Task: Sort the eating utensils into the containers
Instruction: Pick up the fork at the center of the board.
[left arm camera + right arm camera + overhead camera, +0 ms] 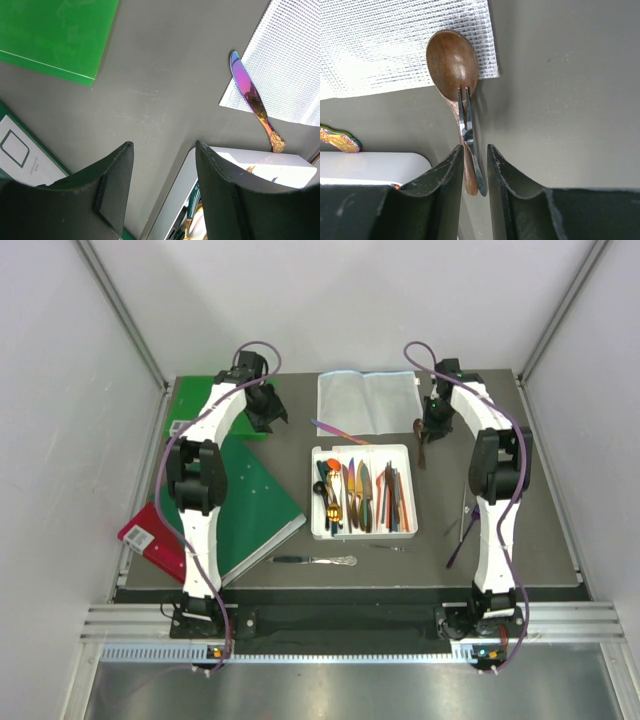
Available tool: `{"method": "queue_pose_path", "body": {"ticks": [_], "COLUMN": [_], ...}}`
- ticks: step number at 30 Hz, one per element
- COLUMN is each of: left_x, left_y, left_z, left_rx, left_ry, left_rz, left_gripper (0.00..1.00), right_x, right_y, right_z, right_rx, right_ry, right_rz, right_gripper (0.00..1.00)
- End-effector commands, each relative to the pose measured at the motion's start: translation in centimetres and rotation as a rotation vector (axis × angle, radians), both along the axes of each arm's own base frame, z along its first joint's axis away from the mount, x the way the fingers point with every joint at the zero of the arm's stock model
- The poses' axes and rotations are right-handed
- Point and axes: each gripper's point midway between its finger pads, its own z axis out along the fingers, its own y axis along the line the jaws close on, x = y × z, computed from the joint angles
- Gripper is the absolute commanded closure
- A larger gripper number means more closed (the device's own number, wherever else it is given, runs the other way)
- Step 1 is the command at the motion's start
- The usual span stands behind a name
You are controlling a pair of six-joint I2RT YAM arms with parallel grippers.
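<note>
My right gripper (475, 147) (432, 428) is still slightly open at the handle ends of a brown wooden spoon (451, 62) and a dark fork (468, 132) lying side by side. The spoon's bowl overlaps the corner of a mesh sheet (395, 45). The white compartment tray (363, 449) holds several utensils of different colours. My left gripper (162, 145) (265, 418) hangs open over bare table near the tray's corner (260, 165), holding nothing. An iridescent knife (250, 97) (335, 430) lies between sheet and tray. A silver knife (315, 561) lies in front of the tray.
Green books (250, 490) and a red one (150, 535) lie under the left arm. The mesh sheet (365, 400) lies behind the tray. More slim utensils (465, 520) lie beside the right arm, and a small dark piece (385, 547) sits just below the tray.
</note>
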Motion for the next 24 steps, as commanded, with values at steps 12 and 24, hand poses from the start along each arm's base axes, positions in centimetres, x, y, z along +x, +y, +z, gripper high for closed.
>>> {"method": "queue_pose_path", "body": {"ticks": [12,24], "left_x": [0.7,0.7], "left_y": [-0.2,-0.3], "left_z": [1.1,1.0], "left_rx": [0.01,0.007], "left_ry": [-0.03,-0.027], "left_rz": [-0.017,-0.021], "left_gripper": [0.43,0.43], "right_x": [2.8,3.0], "right_y": [0.3,0.1], "right_z": [0.3,1.1], "right_rx": [0.034,0.035], "right_ry": [-0.069,-0.09], "right_rz": [-0.008,-0.011], "right_gripper": [0.89,1.0]}}
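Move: The small two-pronged fork is almost under the right hand, its middle about 1 cm ahead, 1 cm left and 2 cm below. The wooden spoon it lies on has its middle some 4 cm ahead, 2 cm left and 3 cm down. The cutlery tray is centred about 15 cm left and 9 cm back, and the white mat 14 cm left and 16 cm ahead. From the left hand, the fork lies roughly 36 cm right, 2 cm back and 8 cm down. Forward and down by about 1 cm, with a little drift to the left, the right hand dips over the wooden spoon while its part-open fingers close fully. The fingertips pinch the fork around its middle, just behind the prongs, and the hand eases up half a centimetre with the wrist almost unturned. ##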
